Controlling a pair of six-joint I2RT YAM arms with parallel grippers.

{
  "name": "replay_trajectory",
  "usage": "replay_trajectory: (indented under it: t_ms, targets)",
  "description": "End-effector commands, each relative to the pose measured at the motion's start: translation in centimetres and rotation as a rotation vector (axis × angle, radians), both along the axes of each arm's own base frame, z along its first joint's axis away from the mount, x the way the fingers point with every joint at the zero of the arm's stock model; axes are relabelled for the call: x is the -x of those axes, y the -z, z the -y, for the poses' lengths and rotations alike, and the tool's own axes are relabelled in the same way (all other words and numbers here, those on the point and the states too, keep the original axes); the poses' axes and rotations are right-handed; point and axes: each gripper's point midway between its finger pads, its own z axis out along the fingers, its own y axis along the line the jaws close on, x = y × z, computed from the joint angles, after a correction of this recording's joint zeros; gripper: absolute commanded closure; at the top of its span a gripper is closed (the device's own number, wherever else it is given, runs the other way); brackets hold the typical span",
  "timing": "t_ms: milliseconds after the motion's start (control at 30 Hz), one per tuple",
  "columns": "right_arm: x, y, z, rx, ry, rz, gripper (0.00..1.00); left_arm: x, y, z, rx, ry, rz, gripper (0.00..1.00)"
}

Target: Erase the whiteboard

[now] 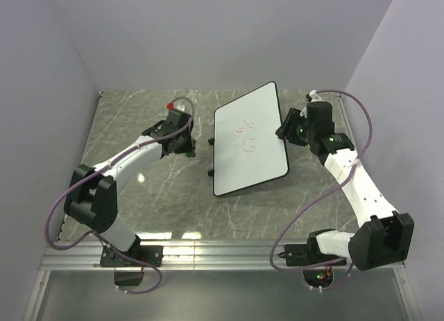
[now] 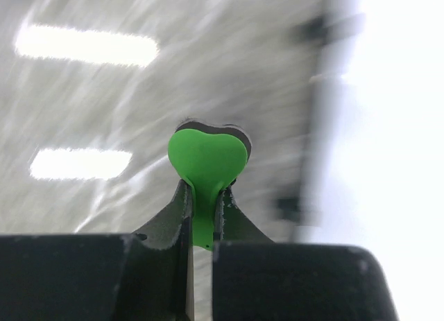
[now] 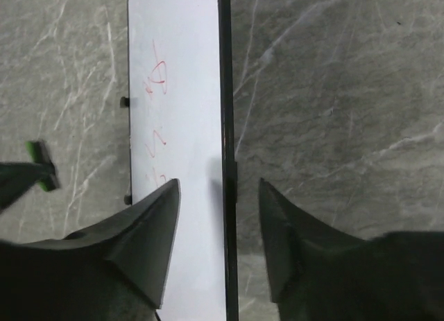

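The whiteboard (image 1: 250, 141) lies tilted on the marble table, white with a thin black rim and red scribbles (image 1: 247, 136) near its middle. In the right wrist view it shows its white face. My right gripper (image 3: 219, 189) is open, its jaws straddling the board's right rim without closing on it; in the top view it sits at the board's right edge (image 1: 283, 130). My left gripper (image 2: 202, 196) is shut on the green eraser (image 2: 207, 161), left of the board. The eraser shows in the top view (image 1: 189, 153) and, small, in the right wrist view (image 3: 41, 165).
The marble tabletop (image 1: 152, 196) has walls on the left, back and right. A red cap (image 1: 171, 106) sits on the left gripper. The board's small black feet (image 1: 211, 172) stick out on its left side. A metal rail (image 1: 222, 255) runs along the near edge.
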Motion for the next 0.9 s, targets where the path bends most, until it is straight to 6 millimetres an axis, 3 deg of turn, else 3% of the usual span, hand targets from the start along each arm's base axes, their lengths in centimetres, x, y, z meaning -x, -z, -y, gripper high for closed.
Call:
replay_trajectory:
  t_ms: [0,100,133,200,233,333,467,567,767,867]
  targets:
    - [-2.2,-2.1,-0.3,-0.02,0.017,0.085,0.45,-3.7,-10.5,5.6,0.208,0.249,0.307,1.0]
    - [-2.7,-0.9,-0.9,-0.033,0.004,0.055,0.64,-3.6,-14.3,9.3,0.34,0.438,0.397,1.0]
    - [-2.7,-0.6,-0.9,-0.036,0.003,0.048,0.72,-3.6,-14.8,10.1,0.366,0.477,0.399,1.0]
    - [-2.8,-0.3,-1.0,-0.039,0.0,0.045,0.75,-3.2,-15.5,12.7,0.444,0.587,0.38,1.0]
    - [-2.8,0.0,-1.0,-0.037,0.0,0.038,0.86,-3.5,-15.0,13.6,0.46,0.611,0.369,1.0]
    - [-2.8,0.3,-1.0,-0.031,-0.003,0.026,1.0,-2.8,-16.3,16.7,0.515,0.717,0.396,1.0]
    - [-2.8,0.2,-1.1,-0.03,-0.007,0.026,1.0,-0.5,-15.7,20.8,0.56,0.864,0.342,1.0]
    - [-2.9,0.1,-1.2,-0.027,-0.017,0.024,1.0,0.6,-14.4,22.7,0.538,0.905,0.32,1.0]
    - [-3.1,0.3,-1.2,-0.009,-0.03,0.009,1.0,3.0,-12.4,24.1,0.541,0.941,0.282,1.0]
    - [-3.1,0.4,-1.4,-0.015,-0.049,0.007,1.0,3.1,-10.9,24.1,0.513,0.932,0.261,1.0]
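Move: The left hand already holds the eraser; the red writing lies about 17 cm to its right, 6 cm farther out and roughly level, on the slanted whiteboard. The board's near clip is some 7 cm right, 4 cm back and 7 cm below, and its raised right edge some 30 cm right and 14 cm higher. That edge lies just 2 cm ahead of the open right hand, 1 cm left and slightly below; from there the writing is about 12 cm left, 6 cm ahead and 12 cm down. The left hand, keeping its pinch on the eraser, swings some 24 cm to the right over the whiteboard's low left edge, climbing about 15 cm and reaching slightly forward at first, then sinking a few centimetres and drawing back about 7 cm towards the board's near right part, while it turns about 50 degrees clockwise and its right side tips up. The right hand eases about 3 cm forward and 2 cm left, dips slightly and comes back up, and its fingers close on the raised right edge, pinching it to steady the board. ##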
